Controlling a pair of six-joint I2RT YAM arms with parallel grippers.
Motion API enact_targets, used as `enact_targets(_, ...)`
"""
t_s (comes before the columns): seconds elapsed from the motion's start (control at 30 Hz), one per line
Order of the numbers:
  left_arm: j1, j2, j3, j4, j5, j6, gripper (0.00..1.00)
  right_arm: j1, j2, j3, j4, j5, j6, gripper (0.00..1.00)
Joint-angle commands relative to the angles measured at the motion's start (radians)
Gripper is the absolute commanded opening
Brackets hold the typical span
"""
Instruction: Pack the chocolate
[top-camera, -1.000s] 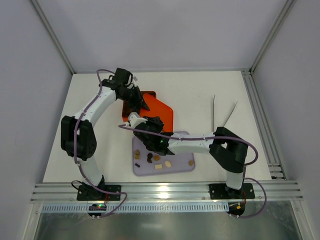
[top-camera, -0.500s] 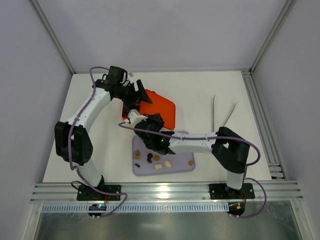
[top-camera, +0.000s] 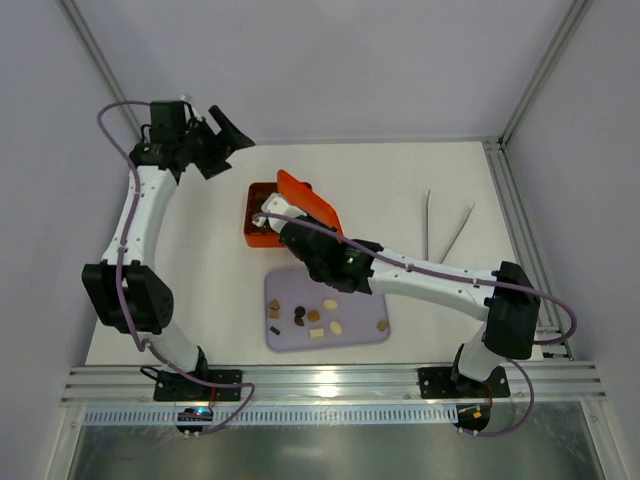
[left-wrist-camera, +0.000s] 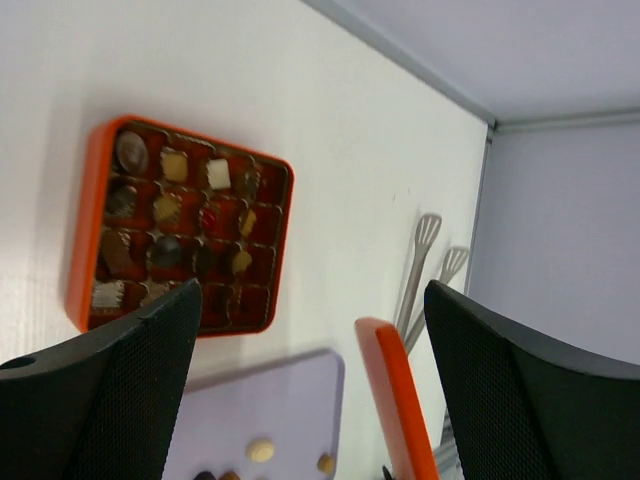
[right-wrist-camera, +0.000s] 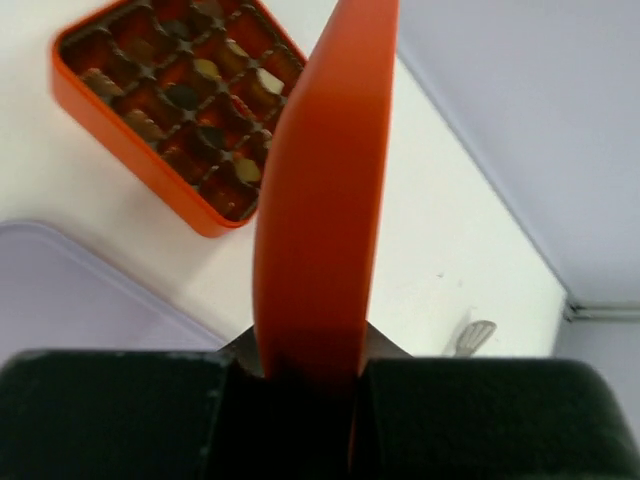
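The orange gridded box (top-camera: 258, 218) sits open on the table, and several chocolate pieces (left-wrist-camera: 165, 210) fill its cells; it also shows in the right wrist view (right-wrist-camera: 150, 150). More loose chocolate (top-camera: 313, 315) lies on the lavender mat (top-camera: 350, 330). My right gripper (top-camera: 292, 228) is shut on the flat orange lid (top-camera: 312, 205) and holds it tilted on edge just right of the box; the lid stands between its fingers (right-wrist-camera: 325, 200). My left gripper (top-camera: 215, 140) is open and empty, raised at the far left, away from the box.
Two metal tongs (top-camera: 445, 228) lie on the table at the right. The lavender mat is just in front of the box. The enclosure's walls and metal rail border the table at the back and right.
My left arm has pulled back from the box to the far left and up. My right gripper has lifted the lid and tipped it on edge, uncovering the box.
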Motion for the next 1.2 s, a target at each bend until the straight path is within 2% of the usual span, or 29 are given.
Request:
enact_targets(0.0,0.049,-0.101,0.038,0.076,-0.118,-0.018,0.89,-0.075,-0.037,0.160,-0.175,-0.299,0.179,0.04)
enact_targets(0.07,0.054,-0.150,0.017,0.079,-0.197,0.002,0.89,-0.126,-0.030,0.214,-0.199,-0.455,0.282,0.04)
enact_targets(0.1,0.052,-0.166,0.003,0.077,-0.222,0.012,0.89,-0.194,-0.018,0.258,-0.203,-0.536,0.317,0.04)
enact_targets(0.13,0.052,-0.184,-0.017,0.083,-0.247,0.029,0.89,-0.227,-0.012,0.276,-0.193,-0.707,0.402,0.04)
enact_targets(0.17,0.052,-0.201,-0.058,0.091,-0.276,0.037,0.90,-0.268,-0.003,0.308,-0.184,-0.777,0.441,0.04)
enact_targets(0.2,0.052,-0.227,-0.084,0.105,-0.285,0.049,0.90,-0.334,0.028,0.323,-0.155,-0.967,0.487,0.04)
enact_targets(0.3,0.052,-0.236,-0.149,0.116,-0.273,0.065,0.90,-0.430,0.095,0.366,-0.054,-1.186,0.662,0.04)
enact_targets(0.33,0.052,-0.238,-0.163,0.120,-0.267,0.077,0.90,-0.486,0.149,0.371,-0.012,-1.324,0.711,0.04)
enact_targets(0.37,0.052,-0.236,-0.181,0.137,-0.262,0.080,0.89,-0.506,0.175,0.371,0.035,-1.378,0.832,0.04)
enact_targets(0.47,0.052,-0.238,-0.261,0.186,-0.252,0.095,0.90,-0.559,0.282,0.377,0.206,-1.513,0.977,0.04)
enact_targets(0.6,0.051,-0.201,-0.304,0.212,-0.255,0.126,0.89,-0.589,0.414,0.368,0.464,-1.612,1.237,0.04)
enact_targets(0.8,0.043,-0.124,-0.338,0.234,-0.244,0.144,0.89,-0.623,0.574,0.359,0.752,-1.673,1.518,0.04)
enact_targets(1.17,0.018,0.001,-0.339,0.263,-0.252,0.166,0.89,-0.638,0.703,0.368,0.858,-1.663,1.617,0.04)
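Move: The right hand grips the orange lid, still steeply tilted; the open chocolate box it is meant for lies about 12 cm ahead, 17 cm to the left and some 20 cm below. The lilac tray is roughly 13 cm back, 4 cm left and 23 cm below. From the empty left hand the box is some 9 cm to the right, 3 cm back and 26 cm below. The right hand keeps its pinch on the lid and carries it forward about 13 cm and left some 9 cm towards the box, rising first, then sinking to end lower than it began, while the wrist rolls and swings through well over 90 degrees until the fingers point left and the lid lies nearly flat above the box. The wide-open, empty left hand goes left and up by about 6 cm each, then sinks some 17 cm beside the box's left side, fingers staying open and not yet on the lid. ##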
